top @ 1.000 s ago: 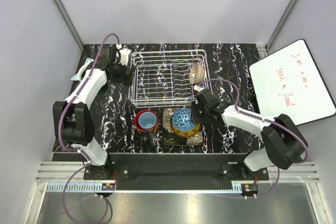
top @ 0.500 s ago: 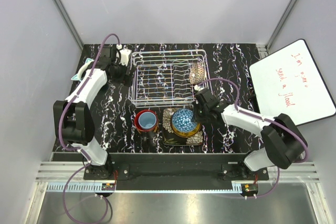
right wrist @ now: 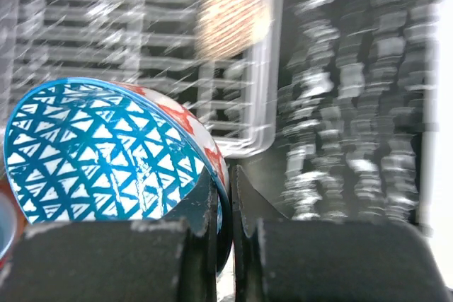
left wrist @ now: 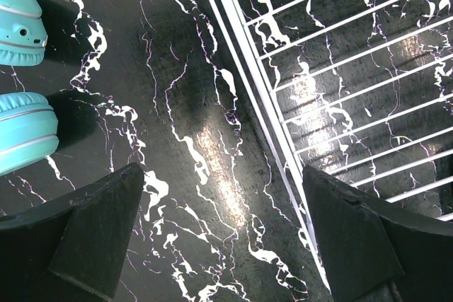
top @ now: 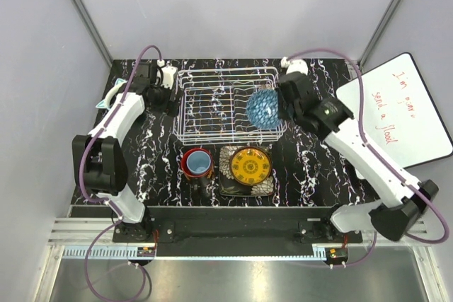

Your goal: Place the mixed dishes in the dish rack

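My right gripper (top: 280, 108) is shut on the rim of a blue lattice-patterned bowl (top: 262, 109) and holds it tilted above the right end of the white wire dish rack (top: 212, 107). In the right wrist view the fingers (right wrist: 225, 196) pinch the bowl's (right wrist: 106, 153) edge. A gold bowl (right wrist: 233, 8) shows blurred in the rack (right wrist: 141, 40) beyond. The mustard-yellow plate (top: 250, 165) lies on the black square plate (top: 248, 187). The light blue cup (top: 199, 162) sits inside the red mug (top: 187, 167). My left gripper (top: 167, 94) is open and empty beside the rack's left edge (left wrist: 248, 68).
A whiteboard (top: 396, 111) with red writing leans at the right. Turquoise objects (left wrist: 21, 132) lie on the marbled table left of my left gripper (left wrist: 230, 245). Grey walls close in the back and sides.
My right gripper has lifted the blue bowl off the yellow plate and carried it back and up over the rack's right end. The left arm has not moved.
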Robot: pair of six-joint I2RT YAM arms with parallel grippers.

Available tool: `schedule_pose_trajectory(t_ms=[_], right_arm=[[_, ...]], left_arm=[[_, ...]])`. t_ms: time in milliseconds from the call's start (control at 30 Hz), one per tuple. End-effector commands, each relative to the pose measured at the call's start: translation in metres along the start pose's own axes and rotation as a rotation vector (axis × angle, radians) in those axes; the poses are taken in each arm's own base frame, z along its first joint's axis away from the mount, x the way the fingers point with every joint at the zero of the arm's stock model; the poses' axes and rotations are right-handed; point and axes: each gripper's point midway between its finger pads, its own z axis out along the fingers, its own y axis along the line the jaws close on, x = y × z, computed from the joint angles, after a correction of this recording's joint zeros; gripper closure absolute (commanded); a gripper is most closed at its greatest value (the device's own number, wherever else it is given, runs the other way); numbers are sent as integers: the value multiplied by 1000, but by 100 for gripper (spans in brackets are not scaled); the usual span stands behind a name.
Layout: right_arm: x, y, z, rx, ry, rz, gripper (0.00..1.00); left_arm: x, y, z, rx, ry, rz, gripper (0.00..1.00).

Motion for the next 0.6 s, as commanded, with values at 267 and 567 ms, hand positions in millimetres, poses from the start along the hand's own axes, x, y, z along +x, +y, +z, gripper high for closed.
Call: schedule_pose_trajectory(t_ms=[267, 567], right_arm=[[-40, -55, 28, 780, 57, -444, 100], [-27, -46, 51, 841, 92, -580, 100]], left_arm=[[-19, 3, -4, -8, -66, 23, 1], [-17, 3, -4, -4, -66, 18, 2]])
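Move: The right gripper already holds the blue bowl by its rim; its place, the near-right part of the dish rack, lies about 5 cm ahead, 2 cm left and some 22 cm below. The beige bowl standing in the rack is 10 cm ahead, 3 cm left, equally low. The yellow bowl is 8 cm back, 9 cm left and 26 cm down. From the idle left gripper, that rack spot is about 29 cm right, 6 cm back, 9 cm lower. Keep the right fingers shut on the blue bowl's rim and sweep it about 6 cm forward and 3 cm right over the rack's right end, rising briefly before sinking some 7 cm towards the spot on the near side of the beige bowl. Meanwhile roll the wrist about 50 degrees, left side down, until the fingers point right and down, then ease to a stop. ##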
